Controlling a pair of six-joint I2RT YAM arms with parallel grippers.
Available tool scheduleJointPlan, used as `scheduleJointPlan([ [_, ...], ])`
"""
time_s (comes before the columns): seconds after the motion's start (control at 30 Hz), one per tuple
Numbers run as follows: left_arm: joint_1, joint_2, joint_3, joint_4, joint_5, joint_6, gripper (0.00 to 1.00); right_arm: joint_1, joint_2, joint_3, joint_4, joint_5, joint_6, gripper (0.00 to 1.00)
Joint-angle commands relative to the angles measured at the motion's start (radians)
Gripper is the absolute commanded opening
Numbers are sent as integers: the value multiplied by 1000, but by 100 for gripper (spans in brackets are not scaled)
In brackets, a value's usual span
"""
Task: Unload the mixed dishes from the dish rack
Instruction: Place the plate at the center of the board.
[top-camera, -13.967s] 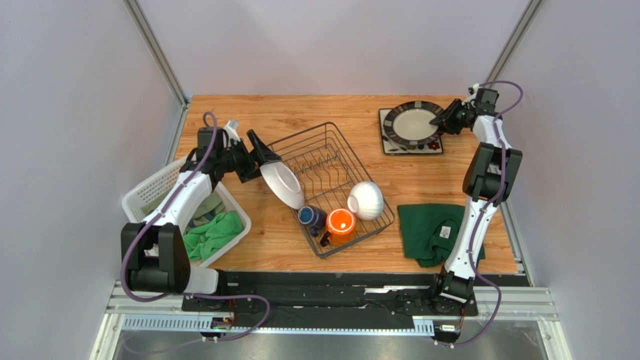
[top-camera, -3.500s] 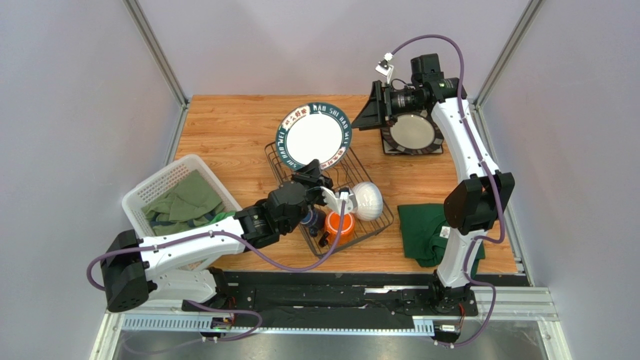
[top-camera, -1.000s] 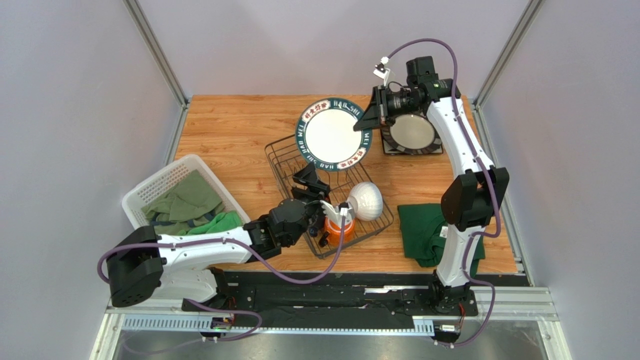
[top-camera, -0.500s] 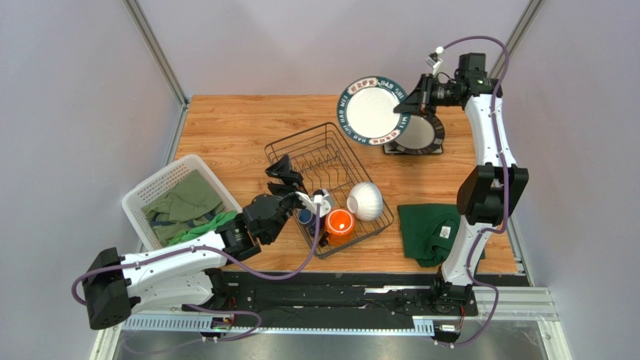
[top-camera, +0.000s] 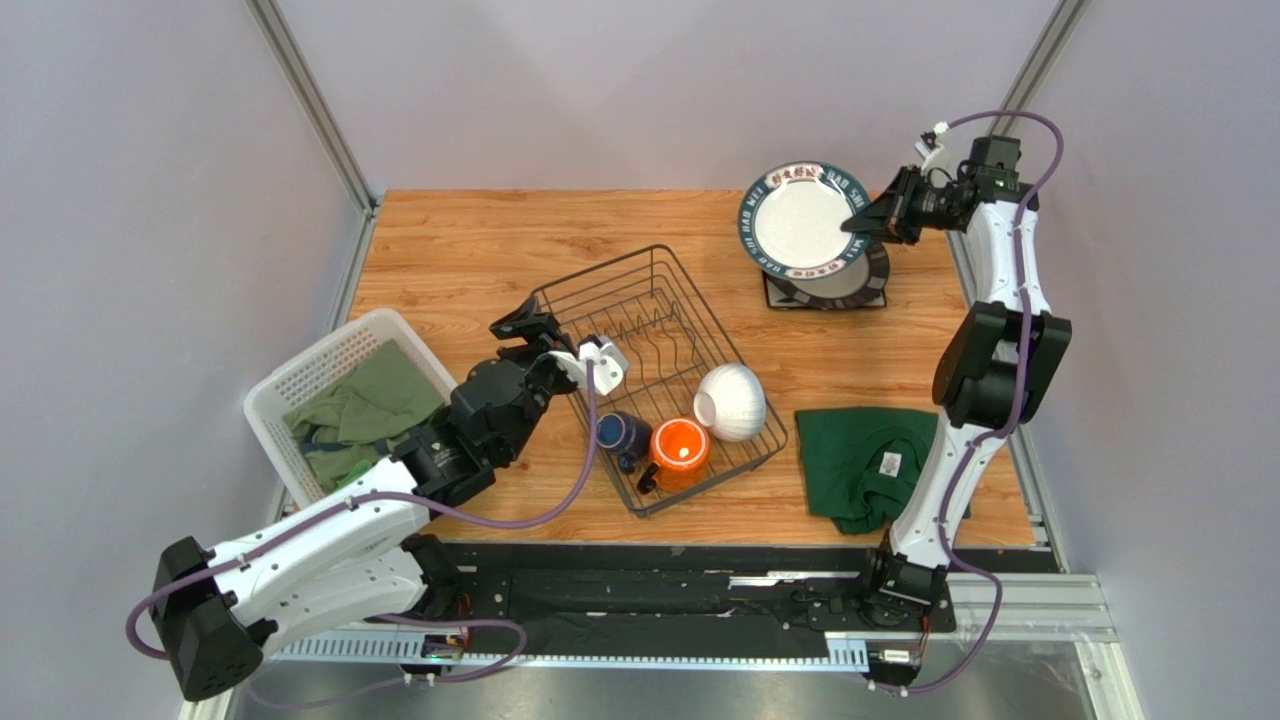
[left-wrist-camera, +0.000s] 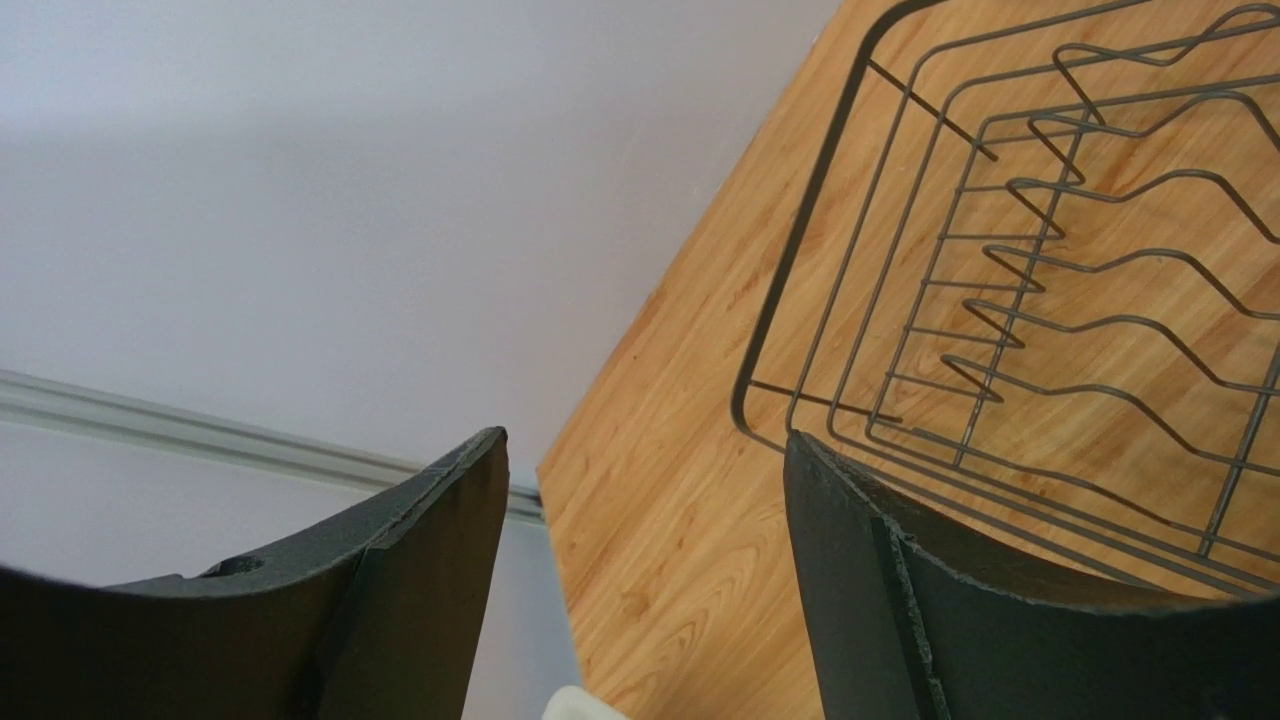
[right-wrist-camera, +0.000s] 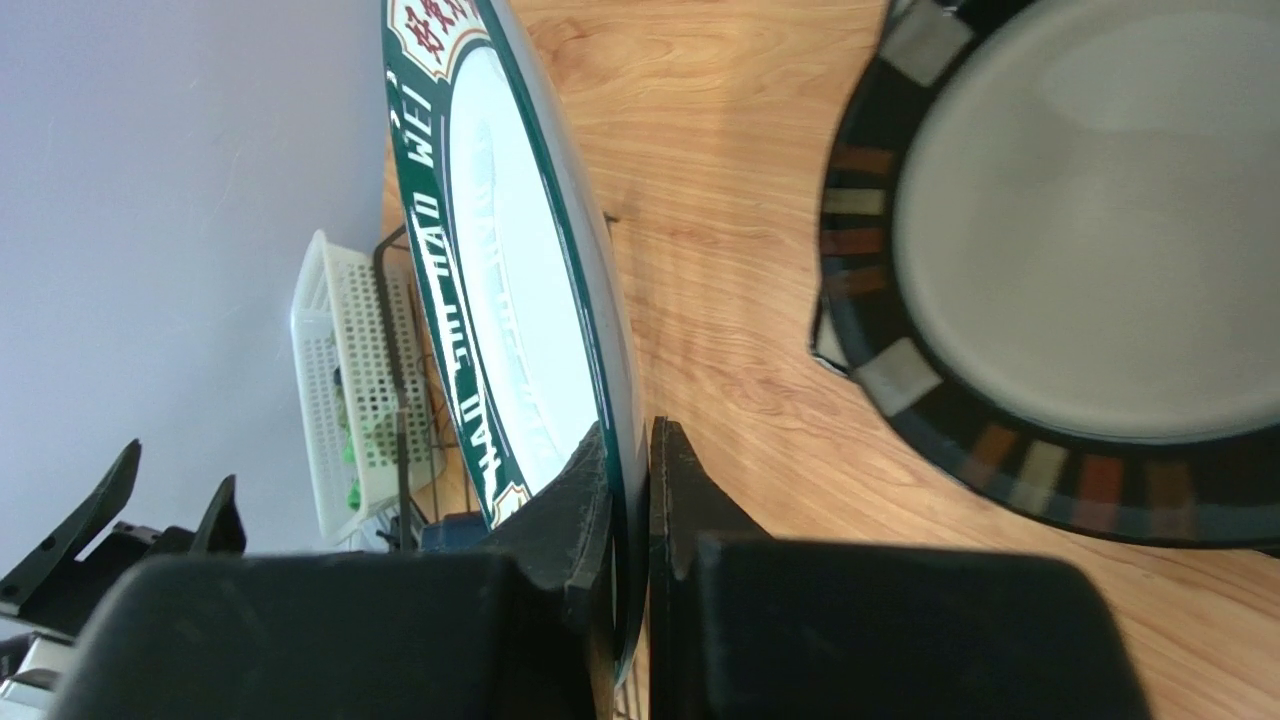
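The black wire dish rack lies mid-table. Its near end holds a white ribbed bowl, an orange mug and a dark blue mug. My right gripper is shut on the rim of a round white plate with a dark-green lettered rim. It holds that plate tilted just above a dark-rimmed round plate stacked on a square plate. In the right wrist view the fingers pinch the lettered plate. My left gripper hangs open and empty beside the rack's left edge.
A white slotted basket with green cloths sits at the left. Another green cloth lies near the front right. Grey walls and metal posts close in the table on three sides.
My right arm has carried the lettered plate from above the rack over to the plate stack at the far right. My left gripper has pulled back left from the mugs and opened.
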Motion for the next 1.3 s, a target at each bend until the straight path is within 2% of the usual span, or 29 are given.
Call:
scheduleJointPlan([
  [0.0,34,-15,46,-52,53,-94,75,-50,45,34,70,2,20,0],
  [0.3,65,5,32,-60,81,-140,75,-102,145,49,91,41,6,0],
  [0.6,74,24,27,-46,92,-146,74,-102,220,51,128,64,9,0],
  [1.0,77,22,13,-43,107,-157,73,-104,303,133,126,94,29,0],
  [1.17,77,22,12,-43,113,-160,73,-102,323,147,126,108,30,2],
  [1.27,77,22,12,-42,118,-162,73,-102,334,158,126,111,30,7],
])
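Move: Ahead of the right hand by about 10 cm, practically in line with it and some 18 cm below, lies the centre of the board with the dark-rimmed plate on it, where the held green-rimmed plate is to go. The white bowl stands roughly 24 cm back and 19 cm to the left; the rack's middle is about 20 cm back and 34 cm left. From the idle left hand the board's centre is some 32 cm ahead and 54 cm to the right, well below. Lowering the green-rimmed plate, still pinched at its rim, the right hand sinks about 14 cm towards the stack on the board. It swings right some 8 cm, nearly all early on, while easing forward a little, and the wrist tips down and turns clockwise, each about 10 degrees. The empty left hand, open near the rack, settles slightly lower. ##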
